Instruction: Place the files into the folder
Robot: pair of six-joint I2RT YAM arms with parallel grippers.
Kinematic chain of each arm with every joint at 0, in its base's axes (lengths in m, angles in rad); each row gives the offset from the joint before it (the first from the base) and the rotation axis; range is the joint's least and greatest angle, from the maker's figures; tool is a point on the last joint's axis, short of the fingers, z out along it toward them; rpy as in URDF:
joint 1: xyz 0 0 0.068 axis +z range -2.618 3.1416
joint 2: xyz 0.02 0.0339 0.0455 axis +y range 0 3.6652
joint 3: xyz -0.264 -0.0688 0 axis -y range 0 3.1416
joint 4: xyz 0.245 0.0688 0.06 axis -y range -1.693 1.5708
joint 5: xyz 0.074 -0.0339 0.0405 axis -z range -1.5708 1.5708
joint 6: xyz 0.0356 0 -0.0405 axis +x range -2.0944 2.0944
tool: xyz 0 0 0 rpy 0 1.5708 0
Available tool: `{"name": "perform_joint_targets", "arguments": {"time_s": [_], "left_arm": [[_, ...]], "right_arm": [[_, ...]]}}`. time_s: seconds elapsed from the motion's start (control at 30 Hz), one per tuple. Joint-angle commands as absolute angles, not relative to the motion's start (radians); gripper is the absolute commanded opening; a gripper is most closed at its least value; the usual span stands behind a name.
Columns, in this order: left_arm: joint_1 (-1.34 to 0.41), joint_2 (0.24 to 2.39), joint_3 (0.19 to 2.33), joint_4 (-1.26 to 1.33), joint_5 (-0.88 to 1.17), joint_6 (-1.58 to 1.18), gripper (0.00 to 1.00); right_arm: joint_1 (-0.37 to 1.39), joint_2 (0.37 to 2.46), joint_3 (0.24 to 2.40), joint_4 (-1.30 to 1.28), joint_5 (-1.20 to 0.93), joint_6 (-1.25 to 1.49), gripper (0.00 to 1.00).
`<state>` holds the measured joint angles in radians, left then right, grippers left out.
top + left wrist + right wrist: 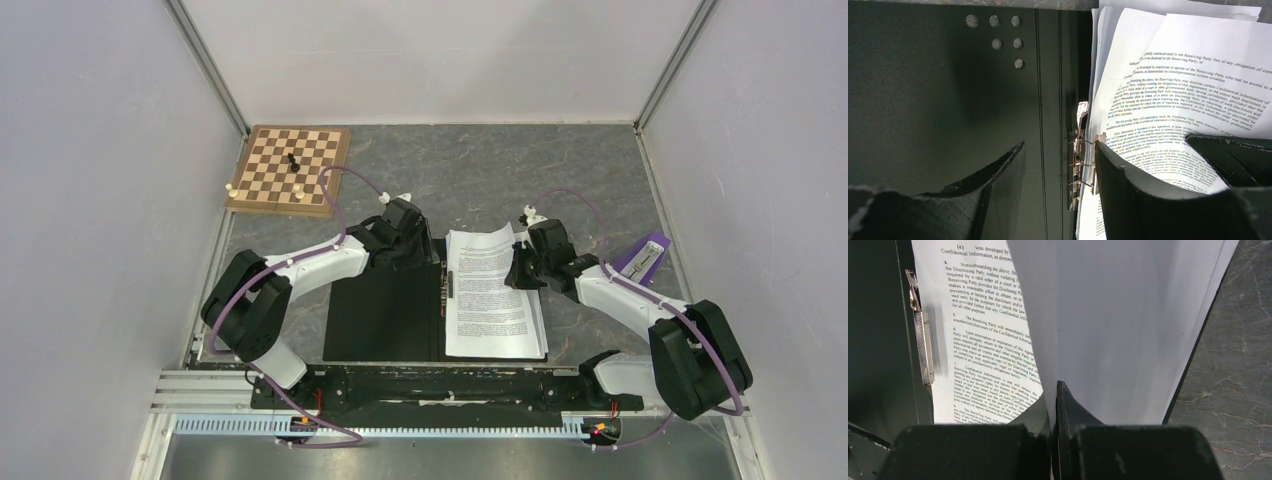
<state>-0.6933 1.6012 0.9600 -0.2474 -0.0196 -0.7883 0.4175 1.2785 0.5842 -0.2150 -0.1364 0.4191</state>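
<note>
The folder [380, 320] lies open on the table, black inner faces up. The files [495, 300], white printed sheets, rest on its right half beside the metal clip [1079, 160] at the spine. My left gripper [428, 262] hovers low over the spine, jaws apart and straddling the clip [1059, 145]; its right finger [1128, 190] is above the clip, while the left finger is well clear. My right gripper [1057, 385] is shut on the right edge of the top sheet [1118, 315], which curls up off the printed sheet [983, 330] below.
A wooden chessboard [290, 170] with a few pieces stands at the back left. A purple object [643, 258] lies by the right wall, just behind the right arm. Grey marbled table [1233, 365] shows to the right of the folder.
</note>
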Motion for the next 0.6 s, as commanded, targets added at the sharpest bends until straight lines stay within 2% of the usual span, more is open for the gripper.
{"name": "perform_joint_targets", "arguments": {"time_s": [0.0,0.23,0.37,0.57], "left_arm": [[-0.695,1.581,0.951,-0.206,-0.008,-0.819,0.59],[-0.695,1.598,0.977,-0.214,-0.005,-0.812,0.59],[-0.695,1.630,1.014,-0.219,0.018,-0.798,0.58],[-0.697,1.699,1.092,-0.246,0.023,-0.765,0.55]], "right_arm": [[0.423,1.279,0.584,-0.188,-0.108,0.419,0.04],[0.422,1.258,0.602,-0.229,-0.057,0.391,0.41],[0.423,1.227,0.615,-0.268,-0.007,0.367,0.56],[0.423,1.210,0.645,-0.333,0.181,0.307,0.79]]}}
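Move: The right gripper holds the right edge of the top sheet; that sheet's middle lies about 5 cm to its left, 4 cm back and 3 cm below. The folder's rings are some 16 cm to its left and 3 cm back, and the purple holder stands about 30 cm to its right and 4 cm farther out. From the open left gripper the sheet's middle is about 12 cm right, 9 cm back and 5 cm below. Open the right gripper to roughly three quarters so that it lets go of the sheet's right edge, and draw it about 3 cm to the right, speeding up as it goes, while its fingertips swing some 10 degrees rightward, closer to straight down. Late on, ease the left gripper a good centimetre right and slightly forward towards the sheet, its fingers staying open. ##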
